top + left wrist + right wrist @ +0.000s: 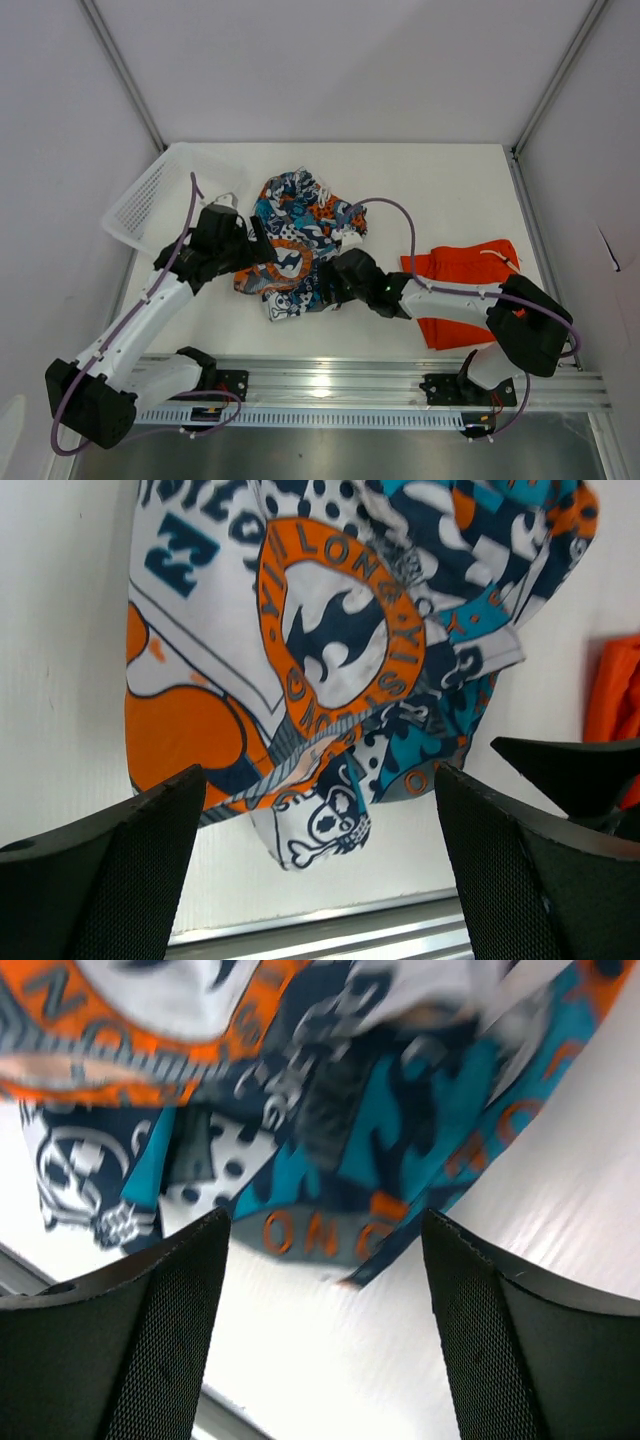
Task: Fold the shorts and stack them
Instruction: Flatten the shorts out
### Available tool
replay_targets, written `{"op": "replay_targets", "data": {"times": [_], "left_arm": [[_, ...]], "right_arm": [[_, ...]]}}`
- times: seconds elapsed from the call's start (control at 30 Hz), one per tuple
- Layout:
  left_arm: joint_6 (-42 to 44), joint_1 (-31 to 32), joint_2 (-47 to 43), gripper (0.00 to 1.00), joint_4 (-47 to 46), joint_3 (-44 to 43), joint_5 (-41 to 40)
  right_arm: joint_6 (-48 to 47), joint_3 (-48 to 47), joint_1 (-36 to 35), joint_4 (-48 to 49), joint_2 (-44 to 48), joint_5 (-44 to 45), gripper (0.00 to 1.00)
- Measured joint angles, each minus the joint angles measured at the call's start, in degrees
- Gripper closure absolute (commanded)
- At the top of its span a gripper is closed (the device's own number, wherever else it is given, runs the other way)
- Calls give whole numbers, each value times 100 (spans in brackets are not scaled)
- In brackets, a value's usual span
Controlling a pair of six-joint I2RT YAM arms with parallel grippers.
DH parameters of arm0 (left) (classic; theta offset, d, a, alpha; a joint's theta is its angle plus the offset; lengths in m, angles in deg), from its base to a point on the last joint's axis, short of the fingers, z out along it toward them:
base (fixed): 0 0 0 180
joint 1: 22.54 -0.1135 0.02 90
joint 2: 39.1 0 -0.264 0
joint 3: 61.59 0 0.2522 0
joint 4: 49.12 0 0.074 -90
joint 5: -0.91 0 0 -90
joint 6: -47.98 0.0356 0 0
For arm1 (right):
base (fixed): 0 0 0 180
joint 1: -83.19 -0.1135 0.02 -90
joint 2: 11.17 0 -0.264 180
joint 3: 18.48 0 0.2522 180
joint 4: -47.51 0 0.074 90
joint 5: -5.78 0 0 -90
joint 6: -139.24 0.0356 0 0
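Note:
The patterned shorts [300, 240] lie crumpled in the middle of the table, blue, orange, white and black with a round emblem [335, 630]. My left gripper [262, 246] sits at their left edge, open [320, 875], raised well above the cloth, with the shorts showing between its fingers and beyond the tips. At their near right edge is my right gripper [335, 282], also open [325, 1325], the shorts' hem [330, 1230] just ahead of its fingertips. The plain orange shorts [462, 288] lie flat at the right, partly under the right arm.
A white mesh basket [150, 200] stands upright at the back left, close to the left arm. The metal rail [370, 385] runs along the near table edge. The right gripper's black body [585, 770] shows close beside the left gripper's right finger.

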Motion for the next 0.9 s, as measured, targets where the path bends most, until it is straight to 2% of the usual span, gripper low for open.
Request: {"op": "replay_targets", "data": {"times": [0.17,0.2,0.27,0.3,0.33,0.37,0.4,0.53,0.63,0.67,0.7,0.73,0.77,0.8,0.83,0.87,0.9], "left_arm": [[87,179,-168,6,-96,509,-61],[96,190,-155,8,-133,586,-98],[98,199,-81,11,-168,660,-184],[96,203,-24,12,-199,673,-236],[96,208,39,12,-236,680,-286],[92,219,107,13,-271,682,-343],[87,232,168,15,-310,691,-413],[42,249,297,20,-588,857,-610],[-22,251,420,36,-844,1058,-680],[-50,260,492,45,-922,1115,-682],[-63,271,557,64,-981,1154,-682],[-116,297,643,74,-1073,1207,-680],[-131,343,715,91,-1147,1255,-678],[-160,409,763,100,-1211,1307,-662],[-170,514,782,100,-1281,1362,-647],[-199,678,778,100,-1338,1416,-660],[-243,881,750,100,-1399,1471,-662]], "right_arm": [[485,-155,-1005,-527,-258,590,22],[568,-275,-1106,-667,-428,680,27],[723,-627,-1189,-970,-894,927,47],[802,-800,-1189,-1128,-1130,1054,64],[890,-968,-1185,-1316,-1344,1198,72],[962,-1137,-1185,-1456,-1484,1390,76],[1040,-1261,-1182,-1578,-1556,1471,99],[1333,-1373,-1088,-1987,-1628,1816,100],[1447,-1084,-863,-2135,-1379,1930,100],[1473,-909,-737,-2188,-1217,1969,100],[1495,-761,-616,-2293,-1062,1998,100],[1521,-570,-442,-2439,-855,2033,100],[1541,-396,-267,-2590,-654,2085,100],[1561,-238,-90,-2728,-439,2131,100],[1572,-98,103,-2876,-221,2173,100],[1576,2,273,-3023,-2,2199,97],[1576,68,428,-3152,225,2236,79]]}}
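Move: The patterned shorts' near right corner lies about 4 cm back, 2 cm left and 6 cm below the right hand; the folded orange shorts' middle is some 33 cm right and 1 cm ahead of that hand, on the table. For the left hand, the patterned shorts' near left edge is roughly 5 cm ahead, 8 cm left and 16 cm down, with the empty basket about 24 cm ahead and 24 cm left. The shorts' near right corner is pinched by the right fingers, which come back and down about 6 cm to it, shut, then drag it some 16 cm to the right towards the orange shorts, the hand turning clockwise about 30 degrees and lifting slightly late on. Meanwhile the left hand sinks about 10 cm and shuts its fingers beside the shorts' left edge, with no cloth visibly caught. ##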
